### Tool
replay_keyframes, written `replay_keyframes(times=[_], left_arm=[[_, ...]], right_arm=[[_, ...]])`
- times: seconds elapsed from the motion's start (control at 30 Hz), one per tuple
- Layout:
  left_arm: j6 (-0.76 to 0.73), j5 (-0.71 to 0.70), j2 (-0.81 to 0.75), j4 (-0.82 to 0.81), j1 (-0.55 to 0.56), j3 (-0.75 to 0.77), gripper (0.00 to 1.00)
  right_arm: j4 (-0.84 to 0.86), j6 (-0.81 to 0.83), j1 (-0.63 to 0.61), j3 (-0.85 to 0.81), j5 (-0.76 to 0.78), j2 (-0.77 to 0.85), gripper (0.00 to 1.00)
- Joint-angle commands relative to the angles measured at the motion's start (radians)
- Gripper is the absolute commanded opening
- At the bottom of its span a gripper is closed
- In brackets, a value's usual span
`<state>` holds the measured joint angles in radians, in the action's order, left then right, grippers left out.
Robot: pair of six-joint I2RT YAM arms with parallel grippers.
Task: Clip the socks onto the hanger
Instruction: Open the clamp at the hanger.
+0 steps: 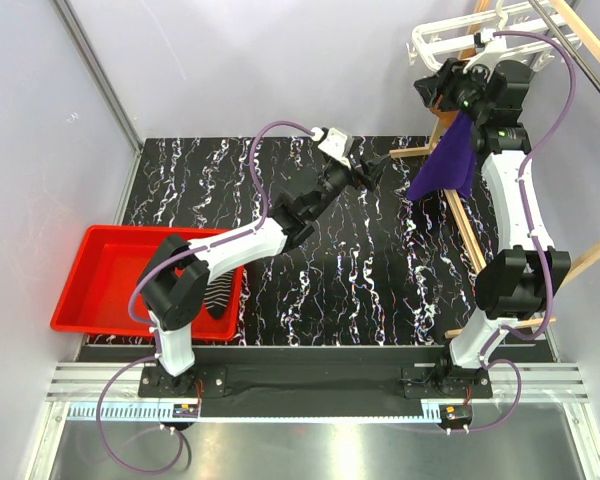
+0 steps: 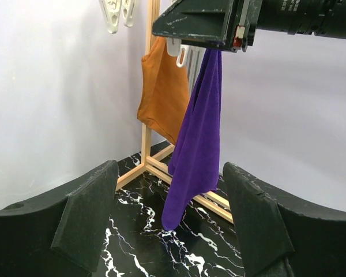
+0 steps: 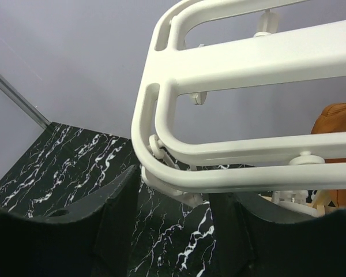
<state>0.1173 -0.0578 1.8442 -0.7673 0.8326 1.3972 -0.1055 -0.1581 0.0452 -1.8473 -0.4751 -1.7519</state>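
Observation:
One black sock with white stripes [image 1: 218,296] lies in the red tray, partly under my left arm. The white hanger [image 1: 448,38] hangs at the top right; in the right wrist view its frame [image 3: 248,57] fills the upper half. My right gripper [image 1: 436,92] is raised to it, half open, its jaws [image 3: 176,202] closing at a corner of the frame. My left gripper [image 1: 366,170] hovers over the middle of the table, open and empty [image 2: 170,173], facing the rack.
A purple cloth [image 2: 196,144] and an orange cloth [image 2: 161,92] hang from the wooden rack [image 2: 147,115] at the right. The red tray [image 1: 95,285] sits at the table's left edge. Grey walls close in the back and both sides.

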Motion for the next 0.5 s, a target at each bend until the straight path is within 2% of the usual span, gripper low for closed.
replay_keyframes(times=[0.0,0.23,0.33,0.43,0.47], left_arm=[[0.005,-0.023,-0.053,-0.086,0.003,-0.013,0.78],[0.018,-0.04,-0.076,-0.078,0.003,-0.043,0.77],[0.025,-0.051,-0.095,-0.067,0.003,-0.056,0.76],[0.039,-0.072,-0.129,-0.029,0.002,-0.069,0.75],[0.053,-0.08,-0.14,0.008,0.003,-0.07,0.75]], right_arm=[[0.063,-0.018,-0.011,-0.047,-0.01,0.002,0.57],[0.049,-0.031,-0.011,-0.078,0.009,-0.023,0.42],[0.04,-0.038,-0.013,-0.093,0.01,-0.037,0.28],[0.003,-0.049,-0.016,-0.124,0.024,-0.049,0.0],[-0.012,-0.054,-0.018,-0.134,0.033,-0.054,0.0]])
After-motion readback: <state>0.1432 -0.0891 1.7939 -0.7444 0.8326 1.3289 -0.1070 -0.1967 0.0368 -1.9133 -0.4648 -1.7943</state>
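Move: The clamp under the near left corner of the hanger sits right at my right fingertips, barely 1 cm ahead and 1 cm above the point where they close. The next clamp hangs some 6 cm to the right and 1 cm farther out; the purple cloth is about 7 cm right, 1 cm ahead and 15 cm lower. From my left hand, the corner clamp is roughly 14 cm ahead, 11 cm right and 6 cm up. I squeeze my right fingers from a bit over half open to nearly shut, pinching the corner clamp between them to press it open; the motor effort climbs steeply towards the end. Meanwhile the right hand eases up and forward under the hanger's rim, about 1 cm each way, barely turning. My empty left hand stays wide open and drifts 1 to 2 cm left and down. ##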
